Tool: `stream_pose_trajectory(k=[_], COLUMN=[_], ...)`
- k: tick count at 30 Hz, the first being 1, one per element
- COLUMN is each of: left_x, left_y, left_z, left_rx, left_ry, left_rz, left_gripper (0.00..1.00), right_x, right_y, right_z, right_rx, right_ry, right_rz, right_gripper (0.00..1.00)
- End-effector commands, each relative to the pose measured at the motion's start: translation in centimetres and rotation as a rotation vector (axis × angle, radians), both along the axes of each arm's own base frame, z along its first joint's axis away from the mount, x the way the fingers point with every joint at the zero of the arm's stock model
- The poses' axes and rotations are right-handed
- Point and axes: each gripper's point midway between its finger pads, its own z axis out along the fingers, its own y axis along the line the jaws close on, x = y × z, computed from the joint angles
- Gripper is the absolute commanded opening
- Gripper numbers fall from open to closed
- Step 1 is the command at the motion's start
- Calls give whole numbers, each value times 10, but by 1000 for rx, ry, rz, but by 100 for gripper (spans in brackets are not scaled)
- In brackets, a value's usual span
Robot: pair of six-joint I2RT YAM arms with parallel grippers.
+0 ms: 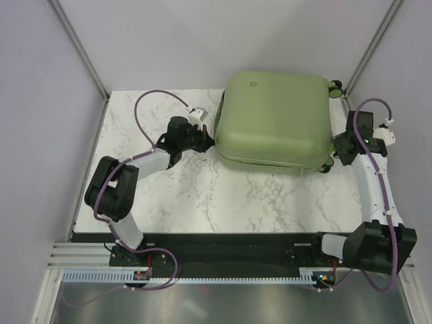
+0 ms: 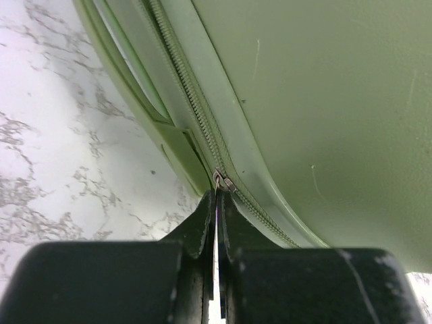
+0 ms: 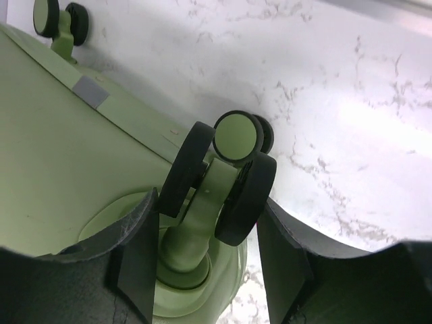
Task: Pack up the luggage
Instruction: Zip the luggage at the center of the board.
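Observation:
The luggage (image 1: 277, 118) is a sage-green hard-shell suitcase lying flat and closed at the back right of the table. My left gripper (image 1: 208, 138) is at its left side. In the left wrist view the left gripper (image 2: 217, 196) is shut, with the metal zipper pull (image 2: 221, 181) pinched at its tips on the shell's (image 2: 324, 101) zip line. My right gripper (image 1: 335, 150) is at the suitcase's right front corner. There the right gripper (image 3: 208, 202) is shut on a black-and-green twin wheel (image 3: 236, 135), one finger (image 3: 135, 250) against each tyre.
White marble tabletop (image 1: 202, 196) surrounds the case. Another wheel pair (image 3: 61, 17) sticks out at the far right corner, also seen in the top view (image 1: 334, 86). Grey walls and metal frame posts enclose the table on three sides.

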Motion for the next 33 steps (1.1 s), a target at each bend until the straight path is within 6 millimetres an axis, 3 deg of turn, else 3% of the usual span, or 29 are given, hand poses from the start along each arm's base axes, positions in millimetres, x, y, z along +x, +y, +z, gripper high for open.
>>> stream_pose_trajectory(k=[1,6,11,14,21,25,33], left_x=[-10,-37,-67,-76,-50,-26,3], left_y=[12,-7,-10,-9,-8,2,18], left_z=[-16,-12,-18,-14,-7,-8,-5], left_rx=[114,130,162,165,203,229,245], left_ry=[8,7,24,14,-41,-39,-51], left_rz=[27,-45,-92,-94,-47,33,93], left_gripper=[2,2,2,2,2,2,2], right_x=[-12,6,19,22,24,23,24], right_y=[-52,-63,-78,-84,-79,-80,-84], right_z=[4,4,4,3,-7,-6,-2], right_rx=[-295,-354,-426,-450,-454,-481,-496], right_ry=[169,174,211,227,228,217,189], right_rz=[24,49,64,79,151,185,219], right_gripper=[0,0,0,0,0,0,0])
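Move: The left fingers, shut, still pinch the zip pull, with the slider about 1 cm ahead and 1 cm to their right. The luggage's side handle lies roughly 7 cm ahead, a few centimetres lower; the luggage's middle is some 7 cm ahead and 26 cm to the right. The right hand still grips the near upper wheel. From that hand, the far upper wheel is about 23 cm ahead and 1 cm left, and the zip slider some 48 cm left, 1 cm ahead and 8 cm lower. Back and somewhat right, the left hand draws the pinched zip pull about 7 cm along the luggage's left side, then eases some 3 cm forward again, fingers staying shut. The right hand, keeping its grip on the wheel, carries it about 6 cm right and 4 cm forward and rolls left side down by some 20 degrees, then settles there, still turning slightly. ##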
